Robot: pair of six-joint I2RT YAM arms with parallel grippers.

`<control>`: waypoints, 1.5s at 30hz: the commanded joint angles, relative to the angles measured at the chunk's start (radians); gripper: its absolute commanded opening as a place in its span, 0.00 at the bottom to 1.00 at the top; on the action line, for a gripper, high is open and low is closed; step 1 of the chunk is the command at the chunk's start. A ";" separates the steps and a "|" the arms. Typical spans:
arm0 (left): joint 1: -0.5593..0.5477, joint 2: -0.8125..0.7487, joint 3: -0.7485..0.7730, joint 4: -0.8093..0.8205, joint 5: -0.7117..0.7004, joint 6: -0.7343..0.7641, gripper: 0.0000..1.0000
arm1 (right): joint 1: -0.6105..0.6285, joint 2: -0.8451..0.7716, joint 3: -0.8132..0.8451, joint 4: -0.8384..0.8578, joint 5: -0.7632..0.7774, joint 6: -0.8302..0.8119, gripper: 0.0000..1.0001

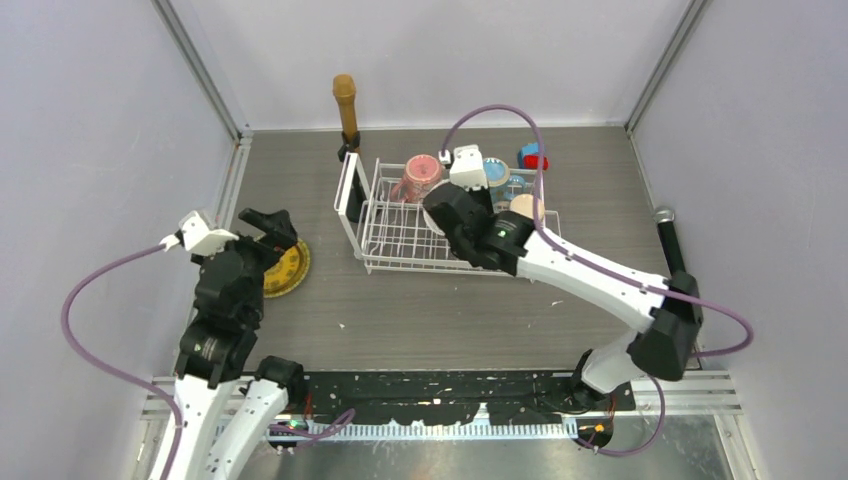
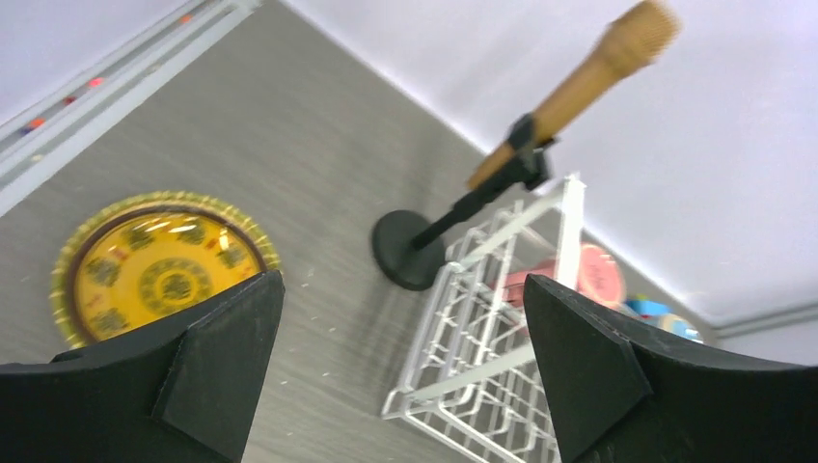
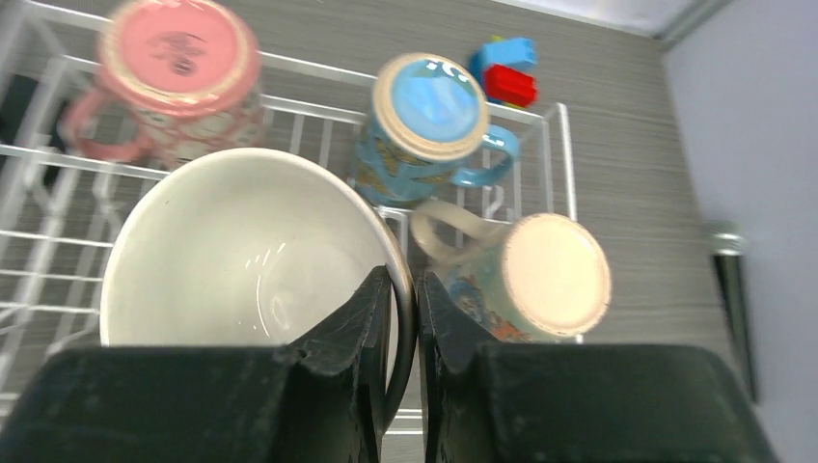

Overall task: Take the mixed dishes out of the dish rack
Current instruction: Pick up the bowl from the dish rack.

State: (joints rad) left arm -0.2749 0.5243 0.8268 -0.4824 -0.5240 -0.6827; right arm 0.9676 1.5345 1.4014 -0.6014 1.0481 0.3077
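Observation:
The white wire dish rack (image 1: pixel 395 235) stands mid-table. In the right wrist view my right gripper (image 3: pixel 405 285) is shut on the rim of the small white bowl (image 3: pixel 241 260), one finger inside and one outside, above the rack. Upside down in the rack behind the bowl are a pink mug (image 3: pixel 178 68), a blue mug (image 3: pixel 429 111) and a cream patterned mug (image 3: pixel 540 275). A golden plate (image 1: pixel 285 268) lies flat on the table left of the rack. High above the table my left gripper (image 1: pixel 265 225) hangs open and holds nothing.
A brown microphone-shaped stick (image 1: pixel 345 105) on a black stand rises behind the rack's left end. A small blue-and-red block (image 1: pixel 532 156) lies behind the rack's right end. A dark stick with a grey tip (image 1: pixel 668 240) lies near the right wall.

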 commanded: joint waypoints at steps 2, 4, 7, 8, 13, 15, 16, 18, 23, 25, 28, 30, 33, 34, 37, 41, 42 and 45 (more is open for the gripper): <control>-0.004 -0.082 0.044 0.061 0.174 -0.004 1.00 | 0.000 -0.139 -0.103 0.276 -0.238 -0.027 0.00; -0.004 -0.081 0.072 0.063 0.268 -0.019 1.00 | -0.006 -0.166 -0.129 0.311 -0.329 -0.026 0.00; -0.004 -0.012 0.122 0.068 0.479 -0.057 0.99 | -0.016 -0.186 -0.145 0.338 -0.479 -0.026 0.01; -0.004 0.029 0.142 0.077 0.591 -0.061 0.99 | -0.016 -0.189 -0.151 0.343 -0.525 -0.025 0.01; -0.005 0.258 0.229 0.155 1.058 -0.097 0.99 | -0.019 -0.227 -0.206 0.398 -0.606 -0.006 0.00; -0.011 0.289 0.227 0.168 1.087 -0.103 0.99 | -0.026 -0.247 -0.225 0.407 -0.620 0.005 0.01; -0.017 0.294 0.218 0.169 1.073 -0.102 0.99 | -0.030 -0.258 -0.229 0.408 -0.637 0.008 0.00; -0.034 0.301 0.201 0.168 1.040 -0.097 0.98 | -0.046 -0.272 -0.240 0.408 -0.667 0.018 0.00; -0.100 0.357 0.223 0.108 1.002 -0.048 0.92 | -0.101 -0.281 -0.232 0.391 -0.771 0.068 0.00; -0.143 0.385 0.243 0.066 0.956 -0.013 0.90 | -0.131 -0.274 -0.215 0.369 -0.842 0.088 0.00; -0.220 0.442 0.286 -0.029 0.846 0.045 0.88 | -0.150 -0.267 -0.202 0.343 -0.870 0.089 0.00; -0.259 0.482 0.318 -0.083 0.770 0.072 0.84 | -0.151 -0.272 -0.200 0.340 -0.886 0.080 0.00; -0.299 0.542 0.338 -0.122 0.715 0.084 0.79 | -0.152 -0.284 -0.206 0.339 -0.902 0.067 0.00; -0.309 0.558 0.339 -0.122 0.716 0.084 0.78 | -0.152 -0.286 -0.211 0.339 -0.900 0.064 0.00; -0.342 0.607 0.339 -0.116 0.715 0.071 0.72 | -0.152 -0.288 -0.219 0.345 -0.919 0.055 0.00; -0.392 0.664 0.365 -0.155 0.648 0.079 0.58 | -0.152 -0.301 -0.237 0.367 -0.944 0.040 0.00; -0.405 0.676 0.372 -0.162 0.625 0.086 0.55 | -0.152 -0.307 -0.244 0.371 -0.957 0.038 0.00; -0.444 0.710 0.392 -0.186 0.605 0.117 0.35 | -0.152 -0.313 -0.257 0.389 -0.986 0.030 0.00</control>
State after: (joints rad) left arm -0.6788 1.2171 1.1572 -0.6342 0.1406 -0.6109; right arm 0.8124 1.2926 1.1328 -0.3367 0.1207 0.3416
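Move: The bowl is already pinched by its rim in the right hand, its middle some 6 cm left of those fingers and 2 cm below. From that hand the pink mug stands about 13 cm ahead and 11 left, the blue mug 13 ahead and 3 right, the cream mug 3 ahead and 10 right, all some 11 cm lower. For the empty left hand the bowl lies roughly 33 cm right, 7 ahead and 6 lower; the rack's left end is about 14 right, 11 ahead and 20 below. Keeping its pinch on the bowl's rim, the right hand carries the bowl about 7 cm left, then a little back and down, turning counter-clockwise and rolling its left side up some 30 degrees. The left hand backs slightly while rising, sweeps some 25 cm right over the rack's left end, turns clockwise about 60 degrees, then tips down and sinks to the bowl, half closing its fingers astride the left rim. ##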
